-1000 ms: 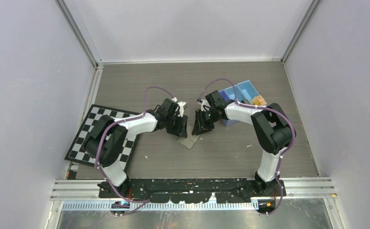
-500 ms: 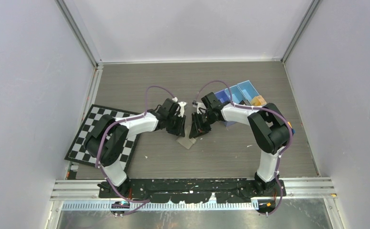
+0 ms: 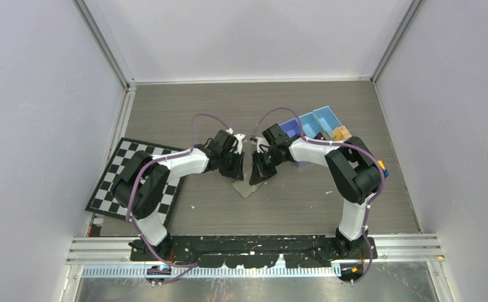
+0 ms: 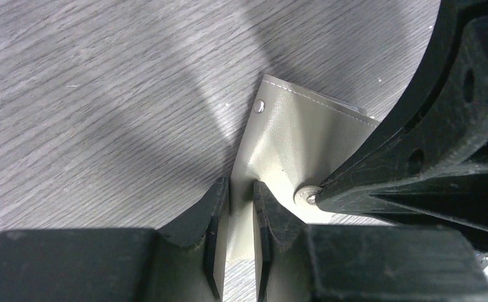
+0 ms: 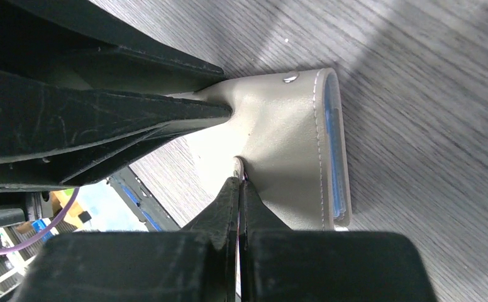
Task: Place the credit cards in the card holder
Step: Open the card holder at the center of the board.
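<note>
The grey-taupe card holder [image 3: 246,187] lies folded on the wood-grain table between both arms. My left gripper [image 4: 241,201] is shut on a raised fold of the card holder [image 4: 292,138] at its edge. My right gripper [image 5: 238,182] is shut on the card holder [image 5: 285,138], its tips pinched at the metal snap [image 5: 237,165]. The pale blue lining [image 5: 332,157] shows along the holder's open edge. In the top view the left gripper [image 3: 238,173] and right gripper [image 3: 256,176] meet over the holder. An orange-yellow block lies in the blue tray.
A blue three-compartment tray [image 3: 326,116] stands behind the right arm at the back right. A black-and-white checkered mat [image 3: 112,182] lies at the left under the left arm. Pale walls enclose the table on three sides.
The right gripper has shifted left toward the holder and closed at the snap. The left jaws have narrowed onto the holder's fold. The holder has barely moved.
</note>
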Controlling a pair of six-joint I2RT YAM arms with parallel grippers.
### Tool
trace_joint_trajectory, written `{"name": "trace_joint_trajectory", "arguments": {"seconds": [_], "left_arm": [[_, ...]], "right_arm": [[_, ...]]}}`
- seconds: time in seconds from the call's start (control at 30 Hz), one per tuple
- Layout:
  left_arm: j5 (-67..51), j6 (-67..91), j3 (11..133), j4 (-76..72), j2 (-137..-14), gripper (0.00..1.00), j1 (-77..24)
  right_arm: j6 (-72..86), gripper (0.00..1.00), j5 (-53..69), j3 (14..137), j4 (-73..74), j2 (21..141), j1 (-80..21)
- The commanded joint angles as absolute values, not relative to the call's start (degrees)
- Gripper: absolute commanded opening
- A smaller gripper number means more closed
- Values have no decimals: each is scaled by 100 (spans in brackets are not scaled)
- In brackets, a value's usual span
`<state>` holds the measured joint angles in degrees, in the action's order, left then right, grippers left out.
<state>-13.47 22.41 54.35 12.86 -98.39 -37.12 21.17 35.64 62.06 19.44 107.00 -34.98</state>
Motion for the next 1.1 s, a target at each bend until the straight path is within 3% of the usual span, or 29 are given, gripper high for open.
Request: {"name": "trace_joint_trajectory", "arguments": {"seconds": [0.0, 0.5, 0.63, 0.83, 1.07], "left_arm": [[-983, 2451, 5289, 1452, -10144, 1, -3771], [-545, 2767, 4948, 1430, -9827, 0, -3771], [-512, 2704, 4808, 1299, -9224, 11, -3772], [-557, 2472, 4714, 1301, -8270, 39, -3767], [-1613, 2485, 4547, 1010, -7737, 52, -3766]], "right_arm": [[1955, 1, 3933, 6287, 2118, 10614, -3766], [1870, 1, 3903, 5803, 1840, 9637, -4043], [1855, 1, 3806, 5705, 1998, 9212, -4035], [1841, 0, 3780, 5732, 2133, 8825, -4042], [1807, 1, 3726, 5818, 2259, 8618, -4030]]}}
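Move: The left hand is already pinching the forward-left long edge of the card holder, whose middle lies about 3 cm to its right, 1 cm back and 1 cm below; the chess board is some 30 cm to its left. The right hand, nearly shut on the holder's closure tab, has the holder's middle about 1 cm ahead, 1 cm to its left and 1 cm below, with the divided box roughly 17 cm farther out and 21 cm to its right. With the left fingers holding the edge down, the right hand keeps the closure tab pinched and pulls it back towards the base about 4 cm and slightly left, then lifts it some 7 cm while the wrist turns about 15 degrees. After the right hand's backward pull the left fingers open and let go of the edge, and that hand withdraws mainly upward, about 6 cm, and a little left and back. ##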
